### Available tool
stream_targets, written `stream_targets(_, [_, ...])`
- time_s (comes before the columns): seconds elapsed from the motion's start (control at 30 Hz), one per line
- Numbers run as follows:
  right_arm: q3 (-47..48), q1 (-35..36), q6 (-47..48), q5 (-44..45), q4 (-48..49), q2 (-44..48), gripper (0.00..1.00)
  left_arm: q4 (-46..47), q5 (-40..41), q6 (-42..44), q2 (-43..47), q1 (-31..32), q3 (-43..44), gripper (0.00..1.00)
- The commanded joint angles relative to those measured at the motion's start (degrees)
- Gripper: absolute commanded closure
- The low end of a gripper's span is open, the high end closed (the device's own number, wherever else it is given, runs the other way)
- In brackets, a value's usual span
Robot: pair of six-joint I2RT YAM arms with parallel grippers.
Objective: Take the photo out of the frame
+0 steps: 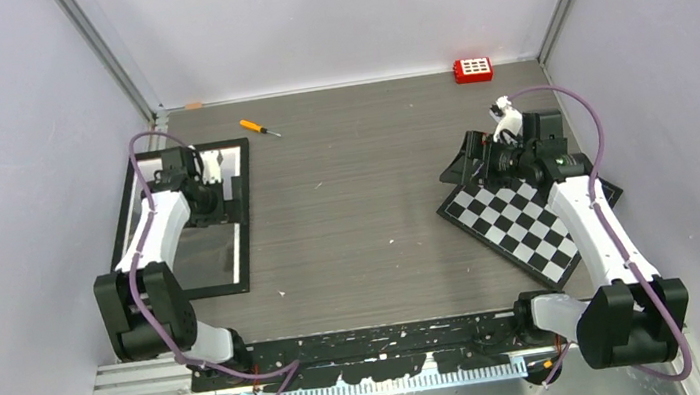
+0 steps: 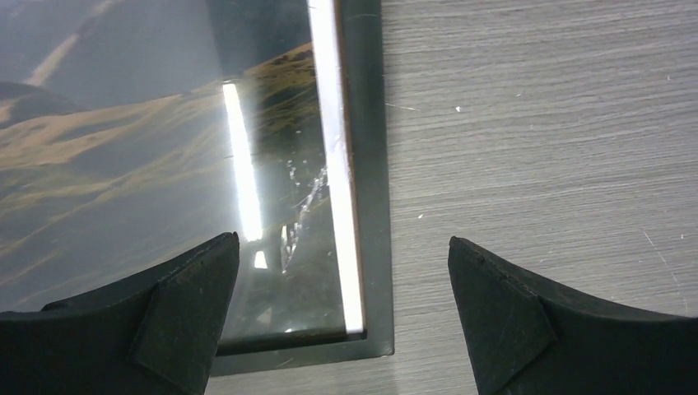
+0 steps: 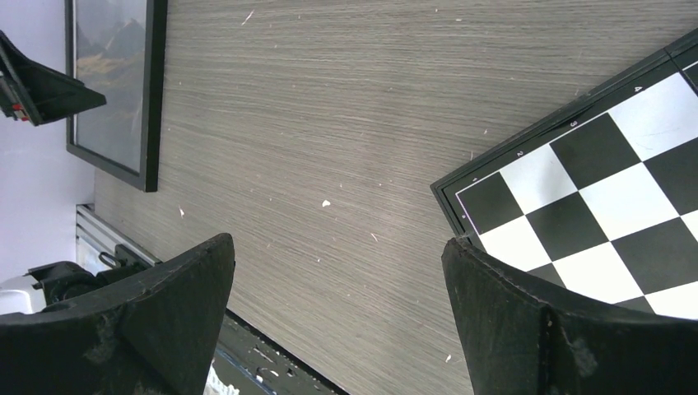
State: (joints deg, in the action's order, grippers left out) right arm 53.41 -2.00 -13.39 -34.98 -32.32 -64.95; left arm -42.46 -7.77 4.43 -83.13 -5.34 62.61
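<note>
The frame (image 1: pixel 243 256), thin and black with a white inner edge, lies flat at the table's left with its glass side up. Behind the glass, the photo (image 2: pixel 123 148) shows olive hills and grey slopes under glare. My left gripper (image 2: pixel 342 239) hovers open above one corner of the frame (image 2: pixel 370 164), one finger over the glass and the other over bare table, holding nothing. In the top view the left gripper (image 1: pixel 207 175) is over the frame's far part. My right gripper (image 3: pixel 337 240) is open and empty over bare table, far from the frame (image 3: pixel 152 99).
A black-and-white checkerboard (image 1: pixel 520 222) lies under the right arm, its corner beside the right finger (image 3: pixel 609 181). An orange screwdriver (image 1: pixel 257 127) lies beyond the frame. A red block (image 1: pixel 472 69) sits at the back wall. Walls close in on both sides.
</note>
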Motion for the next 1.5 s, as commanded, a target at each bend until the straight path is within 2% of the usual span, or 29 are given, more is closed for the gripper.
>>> stream_targets(0.0, [0.4, -0.6, 1.3, 0.9, 0.2, 2.1, 0.0, 4.9, -3.7, -1.9, -2.8, 0.9, -1.6, 0.0])
stream_targets(0.17, [0.9, -1.0, 1.1, 1.3, -0.3, 1.9, 0.0, 7.3, -6.4, -3.3, -5.2, 1.2, -4.0, 0.0])
stream_targets(0.53, [1.4, -1.5, 1.2, 2.1, -0.6, 0.8, 0.0, 10.9, -6.9, -4.9, -8.1, 4.9, -8.3, 0.0])
stream_targets(0.77, [1.4, -1.6, 0.9, 2.4, -0.6, 0.5, 0.0, 11.3, -8.2, -5.4, -7.8, 11.1, -8.9, 0.0])
stream_targets(1.0, [1.8, -1.8, 0.6, 3.1, -0.6, -0.2, 0.0, 12.3, -5.4, -5.2, -7.2, 19.4, -8.8, 0.0])
stream_targets(1.47, [2.0, -2.0, 1.0, 3.6, -1.0, -0.9, 0.0, 12.5, -2.2, -3.4, -16.5, 35.5, -1.6, 0.0])
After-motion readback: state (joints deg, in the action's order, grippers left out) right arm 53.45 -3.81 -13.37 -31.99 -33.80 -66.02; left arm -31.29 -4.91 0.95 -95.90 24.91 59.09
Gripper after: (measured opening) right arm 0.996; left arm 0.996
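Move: The frame's right rail runs fore and aft some 3 cm right of the open left hand, its middle about 5 cm farther out and 9 cm below. The frame's near right corner is roughly 10 cm back and 3 cm right; the screwdriver lies beyond, about 21 cm ahead and 7 cm right. For the right hand the rail's middle is about 29 cm left, 8 cm ahead and 18 cm below. The frame's right rail is what the left hand works on: the open hand sinks about 7 cm, sliding a little right as it goes, then stays low and sweeps right, some 16 cm sideways in all, turning about 25 degrees clockwise. By the end its left fingertip is down at the rail's inner edge, dragging the frame along, while the right finger is over bare table. ##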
